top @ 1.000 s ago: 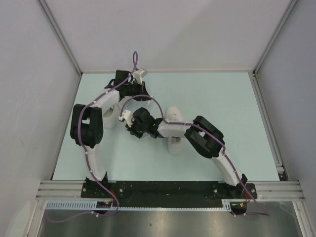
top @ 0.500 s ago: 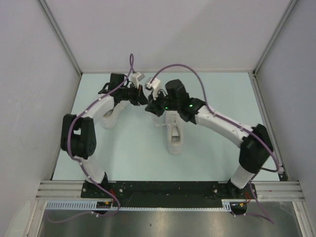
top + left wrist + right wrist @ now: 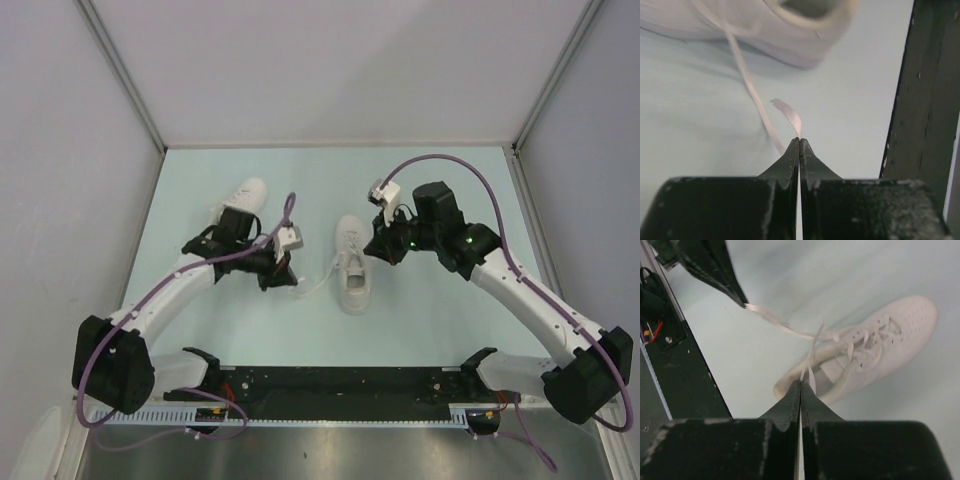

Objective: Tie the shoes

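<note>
Two white sneakers lie on the pale table. The middle shoe (image 3: 353, 278) points away from me; the second shoe (image 3: 240, 200) lies at the back left. My left gripper (image 3: 292, 283) is shut on a lace end (image 3: 788, 112), just left of the middle shoe (image 3: 790, 30). My right gripper (image 3: 373, 251) is shut on the other lace (image 3: 812, 347) beside the shoe's right side. In the right wrist view the shoe (image 3: 865, 355) lies beyond my closed fingertips (image 3: 801, 382), and the left fingers (image 3: 725, 275) pull their lace (image 3: 772, 320) out sideways.
Grey walls enclose the table on three sides. A metal rail (image 3: 535, 240) runs along the right edge. The black base plate (image 3: 340, 385) with both arm mounts lies along the near edge.
Both arms have moved. The left gripper came toward me and the right one went right, each drawing a lace out of the middle shoe. The toe of the back-left shoe is now uncovered.
</note>
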{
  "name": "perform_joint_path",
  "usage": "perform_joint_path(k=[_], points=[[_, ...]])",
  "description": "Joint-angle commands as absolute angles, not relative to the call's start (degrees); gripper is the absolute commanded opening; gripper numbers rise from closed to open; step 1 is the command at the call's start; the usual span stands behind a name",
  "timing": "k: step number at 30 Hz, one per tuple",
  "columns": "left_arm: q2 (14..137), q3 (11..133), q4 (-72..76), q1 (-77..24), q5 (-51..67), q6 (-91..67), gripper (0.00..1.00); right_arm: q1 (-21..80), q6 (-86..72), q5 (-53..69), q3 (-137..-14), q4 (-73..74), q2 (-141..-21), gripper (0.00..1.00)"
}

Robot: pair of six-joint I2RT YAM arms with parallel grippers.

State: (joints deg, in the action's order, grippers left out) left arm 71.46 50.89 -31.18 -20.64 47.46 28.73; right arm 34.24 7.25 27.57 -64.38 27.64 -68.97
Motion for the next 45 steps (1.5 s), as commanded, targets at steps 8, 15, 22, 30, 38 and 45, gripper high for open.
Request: perform_joint_path(k=[8,15,22,30,38,45], points=[[69.3,43.1,-36.8,-26.7,36.7,47.6,0.16,27.1,4.4,32.1,-61.1,28.5,-67.8,0.00],[75.9,57.5,-30.3,-21.4,47.6,36.1,0.46,26.0,6.4,34.2,-63.1,27.8,-71.1,0.00],[95.2,75.9,-21.2,-21.6,45.9,19.6,0.42,24.3,9.8,36.5,-63.5,24.5,-75.0,0.00],[106.3,82.4,-18.9,-21.9,49.7,11.0,0.43,23.7,13.6,39.1,-65.5,24.5,-79.0,0.00],[108.5,81.0,-19.1,-23.6,53.2,10.4,0.46,23.7,15.4,40.0,-66.1,26.5,-81.1,0.00],[110.2,80.7,-18.9,-25.0,54.3,10.6,0.47,23.9,16.0,40.5,-66.5,27.2,-81.7,0.00]])
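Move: Both hands hold lace. From the left, the lacing on the near shoe lies about 11 cm ahead, 13 right and 6 below; the shoe's opening is level fore-and-aft, 14 right and 8 below, its toe 17 ahead, 14 right and 9 below. The bare spot for the lace end is 6 cm back, 3 left, 12 below. From the right hand, the lacing is some 8 cm ahead, 8 left and 15 below. The left hand draws its lace end back about 5 cm and down towards the bare table, opens roughly halfway to let it go, then swings up and some 19 cm forward and rightward to the shoe's near side, dipping with open fingertips close around the lace strand there. Keeping its pinch, the right hand first edges right, then sinks and eases forward towards the lacing. ##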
